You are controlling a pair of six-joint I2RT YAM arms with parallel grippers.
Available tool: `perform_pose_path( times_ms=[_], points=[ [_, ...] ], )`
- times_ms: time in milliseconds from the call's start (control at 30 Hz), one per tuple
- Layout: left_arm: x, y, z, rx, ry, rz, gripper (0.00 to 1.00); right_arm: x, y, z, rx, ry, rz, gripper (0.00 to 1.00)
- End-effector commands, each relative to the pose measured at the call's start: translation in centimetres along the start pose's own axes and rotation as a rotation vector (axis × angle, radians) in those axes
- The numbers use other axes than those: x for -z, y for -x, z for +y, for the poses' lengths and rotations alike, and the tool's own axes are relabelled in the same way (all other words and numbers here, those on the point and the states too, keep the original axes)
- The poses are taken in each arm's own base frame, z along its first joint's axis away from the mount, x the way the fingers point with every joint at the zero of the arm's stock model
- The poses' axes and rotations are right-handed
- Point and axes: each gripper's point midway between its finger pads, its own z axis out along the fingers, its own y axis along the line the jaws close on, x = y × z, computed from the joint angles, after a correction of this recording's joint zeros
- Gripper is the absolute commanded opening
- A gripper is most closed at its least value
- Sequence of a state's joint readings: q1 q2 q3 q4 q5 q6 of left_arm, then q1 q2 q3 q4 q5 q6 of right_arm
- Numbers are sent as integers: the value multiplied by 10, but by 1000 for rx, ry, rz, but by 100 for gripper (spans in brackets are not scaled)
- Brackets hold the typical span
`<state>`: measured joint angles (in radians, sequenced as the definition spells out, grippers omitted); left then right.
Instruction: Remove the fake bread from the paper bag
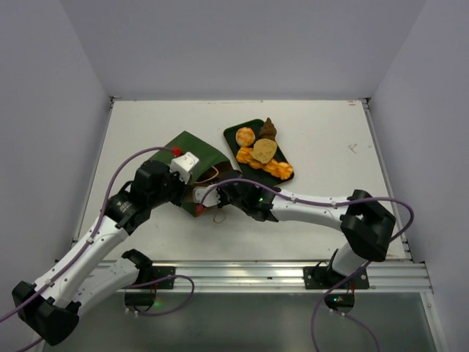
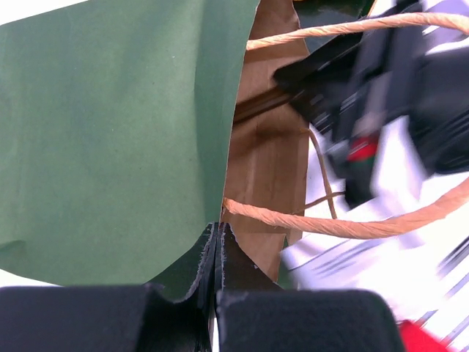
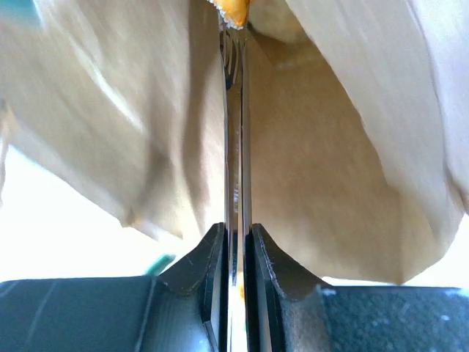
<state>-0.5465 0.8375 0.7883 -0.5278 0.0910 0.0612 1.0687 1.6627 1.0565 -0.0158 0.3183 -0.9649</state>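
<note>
The dark green paper bag [image 1: 192, 150] lies on its side, mouth toward the arms. My left gripper [image 1: 192, 189] [image 2: 218, 235] is shut on the rim of the paper bag [image 2: 110, 132], green outside on one side, brown inside on the other. My right gripper [image 1: 223, 194] [image 3: 235, 235] reaches into the mouth. It is shut on thin metal tongs [image 3: 234, 132], whose tips meet an orange piece of fake bread [image 3: 234, 9] deep in the brown interior [image 3: 322, 147]. Several more fake bread pieces [image 1: 260, 150] lie outside the bag.
A flat dark green tray [image 1: 233, 132] just right of the bag carries those pieces. A tan cord handle [image 2: 330, 224] crosses the bag's mouth, and another loop [image 1: 218, 218] rests on the table. The right arm [image 2: 396, 88] shows blurred beside the bag.
</note>
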Motion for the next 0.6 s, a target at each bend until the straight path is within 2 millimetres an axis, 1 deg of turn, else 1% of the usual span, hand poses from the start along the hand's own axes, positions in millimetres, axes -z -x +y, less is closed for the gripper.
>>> perform_pose_path(
  times_ms=[0,33,67,100,133,200,233,333,367,400,433,467,500,567],
  points=[
    [-1,17,2,9,18,-78,0,28,-3,-21,-74,-48,-43,0],
    [-1,19,4,11,25,-82,0,38,-3,-24,-84,-52,-62,0],
    [-1,19,5,11,31,-83,0,41,-10,-22,-97,-45,-56,0],
    [-2,18,6,14,39,-84,0,45,-12,-22,-104,-46,-59,0],
    [-2,20,7,12,41,-90,0,53,-15,-24,-112,-50,-64,0],
    [-4,20,9,17,53,-93,0,61,-17,-22,-121,-41,-75,0],
    [-5,21,9,19,56,-93,0,70,-18,-24,-133,-46,-86,0],
    [-6,22,15,25,87,-97,0,81,-25,-19,-141,-29,-88,0],
    [-7,23,15,26,89,-98,0,88,-30,-22,-157,-40,-86,0],
    [-6,25,21,31,120,-105,0,91,-34,-18,-160,-18,-77,0],
    [-6,25,22,31,128,-106,0,93,-42,-19,-179,-17,-62,0],
    [-6,26,26,35,149,-107,0,98,-43,-23,-191,-24,-67,0],
    [-6,28,27,38,159,-114,0,100,-47,-17,-199,7,-64,0],
    [-6,30,33,44,191,-118,0,107,-50,-23,-229,12,-68,0]
  ],
)
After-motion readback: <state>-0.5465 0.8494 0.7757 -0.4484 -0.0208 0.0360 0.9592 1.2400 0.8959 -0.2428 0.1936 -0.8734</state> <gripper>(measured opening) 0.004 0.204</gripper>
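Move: The right hand grips the tongs, whose tips hold an orange bread deep in the paper bag, about 14 cm left, 4 ahead and 9 below. The bag mouth is some 3 cm left and 2 ahead, 7 down. The green tray for it centres about 14 cm ahead and 12 right, 12 down; its round bun is roughly 21 ahead and 8 right. From the left hand, shut on the bag's edge, the bread is about 10 cm ahead, 5 left, 14 down. Keeping the tongs squeezed and the orange bread pinched in their tips, the right hand draws out of the bag mouth, some 9 cm to the right, rising about 5 and coming back 3, with a slight roll that lifts its left side. The left hand keeps its shut grip on the bag's edge and eases forward about 2 cm. ##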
